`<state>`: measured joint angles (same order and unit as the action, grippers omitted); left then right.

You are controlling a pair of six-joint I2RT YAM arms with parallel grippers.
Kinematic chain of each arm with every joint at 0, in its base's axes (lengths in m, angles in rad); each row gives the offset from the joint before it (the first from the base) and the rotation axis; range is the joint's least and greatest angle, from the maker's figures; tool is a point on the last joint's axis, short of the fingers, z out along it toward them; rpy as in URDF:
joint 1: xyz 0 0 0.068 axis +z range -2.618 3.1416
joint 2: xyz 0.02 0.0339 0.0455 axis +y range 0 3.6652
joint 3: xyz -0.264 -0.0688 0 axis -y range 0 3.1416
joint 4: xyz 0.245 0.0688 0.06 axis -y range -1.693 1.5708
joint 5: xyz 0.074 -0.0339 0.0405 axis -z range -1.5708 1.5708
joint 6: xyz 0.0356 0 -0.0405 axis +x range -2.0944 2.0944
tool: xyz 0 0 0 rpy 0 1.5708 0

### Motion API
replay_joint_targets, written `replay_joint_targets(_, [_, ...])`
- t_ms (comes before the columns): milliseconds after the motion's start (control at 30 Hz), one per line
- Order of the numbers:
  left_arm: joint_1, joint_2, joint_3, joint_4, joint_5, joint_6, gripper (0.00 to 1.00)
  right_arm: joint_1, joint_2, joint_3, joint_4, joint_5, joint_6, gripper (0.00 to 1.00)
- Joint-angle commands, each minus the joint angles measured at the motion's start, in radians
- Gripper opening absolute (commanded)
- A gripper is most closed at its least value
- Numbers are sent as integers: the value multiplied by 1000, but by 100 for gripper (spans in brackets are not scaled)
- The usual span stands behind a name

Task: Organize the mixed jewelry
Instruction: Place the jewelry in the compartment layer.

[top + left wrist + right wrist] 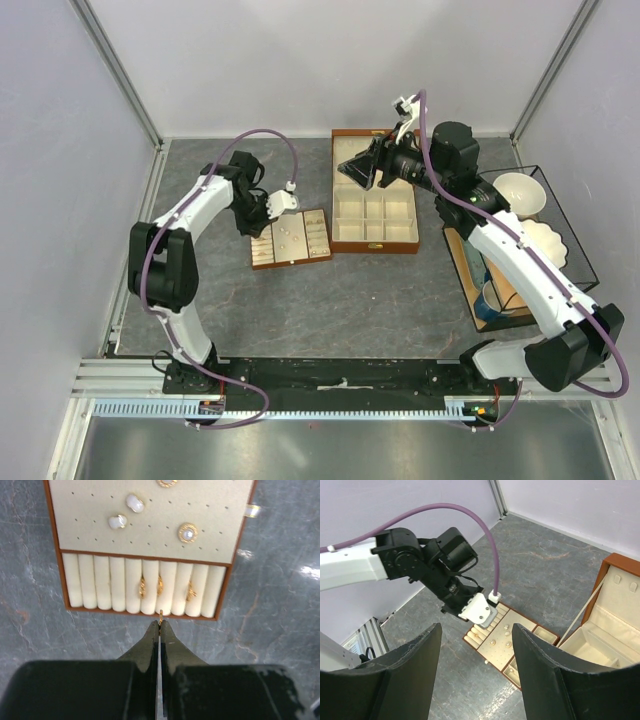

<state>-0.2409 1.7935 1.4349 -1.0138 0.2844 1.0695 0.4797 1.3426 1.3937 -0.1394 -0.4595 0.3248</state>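
The mixed jewelry lies on the flat cream slotted tray (150,540): pale and gold earrings (187,532) on its pinhole pad and thin gold rings (160,585) stuck in its cream rolls. My left gripper (160,624) is shut on a tiny gold piece (161,614) that sticks out of its tips, just off the tray's roll edge. In the top view the left gripper (268,222) hangs over the tray's (292,240) left end. My right gripper (357,168) hovers open and empty over the brown wooden box (374,212), looking towards the tray (500,649).
A small gold pull knob sticks out from the tray's side. A black wire rack (560,215) at the right holds white bowls (520,190) and a blue cup (487,300). The box lid (620,587) stands raised. Walls close in the table on three sides.
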Motion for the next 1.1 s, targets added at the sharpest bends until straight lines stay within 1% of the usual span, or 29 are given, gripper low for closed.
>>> replay_joint_targets(0, [9,64,74,84,29,63,2,-9,-3,-2,52,-21,8,66])
replay_joint_targets(167, [11,110,99,132,13,61,1,-13,-2,-7,54,-24,10,66])
replay_joint_targets(533, [38,182,147,162,-4,92,2,-18,10,-5,60,-30,16,65])
replay_joint_targets(1067, [38,172,104,161,13,106,2,-23,17,-10,67,-30,17,64])
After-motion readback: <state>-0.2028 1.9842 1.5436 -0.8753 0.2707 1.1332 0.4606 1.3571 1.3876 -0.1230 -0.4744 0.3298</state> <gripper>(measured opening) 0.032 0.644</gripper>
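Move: Ahead of the left hand by about 6 cm, 1 cm to its right and some 4 cm lower, is the free slot near the far end of the ring rolls, where its held gold ring goes. Three gold rings already sit in the rolls, roughly 2 cm ahead, level, and 2 cm back, each 1 cm right. The white rings lie about 3 cm ahead, 7 cm right. From the right hand the slot is some 8 cm ahead, 24 cm left, 34 cm below. Carrying the gold ring over the ring rolls, the left hand goes forward about 6 cm, past the seated rings towards the far end, sinking some 3 cm as it goes and tilting its fingertips about 5 degrees forward. It then halts with the ring at the empty slot, between the second and third rolls from the far end, fingers still shut on the ring. ##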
